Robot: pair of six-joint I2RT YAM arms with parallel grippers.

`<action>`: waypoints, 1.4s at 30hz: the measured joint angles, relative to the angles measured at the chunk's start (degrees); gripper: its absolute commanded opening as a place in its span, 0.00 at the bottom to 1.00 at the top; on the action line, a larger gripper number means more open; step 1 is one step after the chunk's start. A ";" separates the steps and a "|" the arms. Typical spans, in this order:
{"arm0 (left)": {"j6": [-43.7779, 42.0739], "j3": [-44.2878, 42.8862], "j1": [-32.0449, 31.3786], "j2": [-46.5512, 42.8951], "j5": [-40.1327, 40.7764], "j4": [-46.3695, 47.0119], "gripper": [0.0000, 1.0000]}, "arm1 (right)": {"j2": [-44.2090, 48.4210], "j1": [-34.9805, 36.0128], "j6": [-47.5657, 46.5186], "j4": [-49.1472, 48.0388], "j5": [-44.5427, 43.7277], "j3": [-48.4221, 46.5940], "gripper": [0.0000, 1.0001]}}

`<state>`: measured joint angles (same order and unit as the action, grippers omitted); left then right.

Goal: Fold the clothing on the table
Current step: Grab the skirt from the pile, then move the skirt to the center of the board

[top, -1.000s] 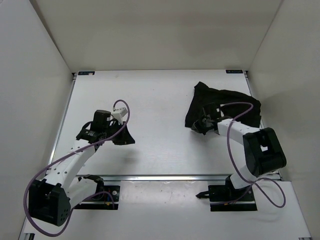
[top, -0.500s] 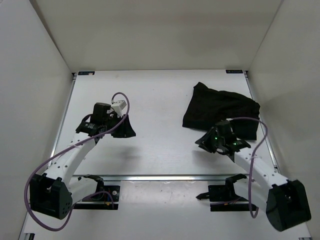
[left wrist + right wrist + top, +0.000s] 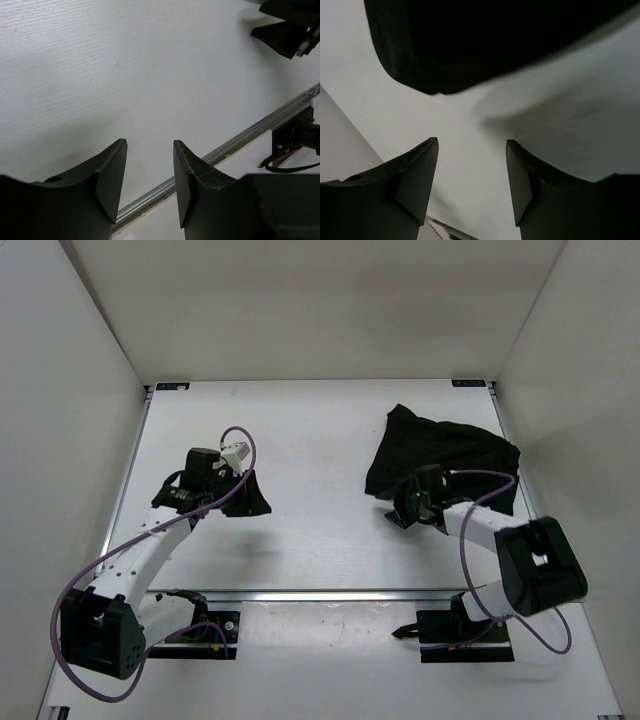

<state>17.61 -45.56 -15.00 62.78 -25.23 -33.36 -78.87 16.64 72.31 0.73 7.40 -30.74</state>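
Note:
The clothing [image 3: 445,455] is a black crumpled heap at the back right of the white table [image 3: 300,430]. My right gripper [image 3: 403,512] sits just off its near left edge, open and empty. In the right wrist view the clothing [image 3: 495,40] fills the top, beyond the spread fingertips of that gripper [image 3: 472,142], with bare table between them. My left gripper [image 3: 250,498] hovers over the left half of the table, far from the clothing. The left wrist view shows the left gripper [image 3: 150,145] open, with only white table between its fingers.
A silver rail [image 3: 330,593] runs along the table's near edge, also visible as the rail [image 3: 240,137] in the left wrist view. Black arm mounts [image 3: 465,625] sit beyond it. White walls [image 3: 70,390] enclose the left, right and back sides. Purple cables [image 3: 240,435] loop off both arms.
Both grippers have opened. The right one let go of the clothing, pulled back toward the near edge, then returned to the heap's near left edge. The left arm shifted slightly.

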 measured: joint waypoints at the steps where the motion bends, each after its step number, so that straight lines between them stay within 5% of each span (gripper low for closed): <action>1: 0.04 0.09 0.22 0.02 -0.02 -0.07 0.53 | -1.66 0.39 1.16 -1.16 -0.35 -0.96 0.54; 9: -0.39 -0.46 1.79 0.52 0.09 -1.14 0.53 | -14.23 2.95 10.67 -6.67 -6.99 -10.10 0.50; 10: -0.46 -0.70 1.81 0.85 0.15 -1.25 0.53 | -15.15 2.84 10.40 -8.04 -7.15 -10.45 0.46; 13: -0.61 -1.46 2.05 2.14 0.20 -1.40 0.52 | -18.49 1.36 7.96 -9.99 -6.03 -12.48 0.04; 14: -0.61 -1.75 2.16 2.62 0.17 -1.40 0.52 | -19.76 0.61 6.86 -10.03 -5.40 -13.35 0.00; 21: -0.85 -2.21 3.69 3.37 -0.07 -1.40 0.52 | -21.66 -1.49 -4.02 -7.85 3.23 -15.85 0.00; 29: -1.49 -2.86 2.27 4.63 -0.04 -1.46 0.54 | -14.27 13.81 -22.38 12.07 12.63 -20.68 0.00; 32: -1.44 -3.58 -0.26 7.54 0.00 -0.68 0.57 | -6.08 16.74 -25.90 17.31 15.45 -14.69 0.00; 37: 0.02 -4.33 -3.26 13.11 0.20 1.42 0.56 | 10.95 6.25 -28.81 27.71 16.24 1.20 0.00; 42: 1.16 -8.85 -3.74 21.53 0.66 4.33 0.58 | 20.06 -4.48 -32.72 34.69 16.48 6.62 0.00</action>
<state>18.76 -54.41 -18.74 84.31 -24.58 -29.04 -58.81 12.16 39.59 35.42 23.88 -24.12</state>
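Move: The right hand is low over the table, just short of the skirt: the part of its near edge that the fingers will take lies about 9 cm ahead and 1 cm to the left, some 2 cm lower. The skirt's near left corner is roughly 7 cm ahead and 6 cm left, its middle about 18 cm ahead and 10 cm right. From the left hand, that near edge lies about 16 cm ahead and 33 cm right, 12 cm below. With open fingers the right hand slides forward about 9 cm onto the skirt's near edge, dipping slightly, and shuts to pinch it, then hauls it back some 25 cm towards the table's near rail, rising a little and swinging left in an arc with the wrist turning about 50 degrees counter-clockwise, before cutting back right, sinking again and easing part of that turn. Near the end the left hand, fingers still half open, sinks about 4 cm while going forward and right towards the cloth swept its way. ##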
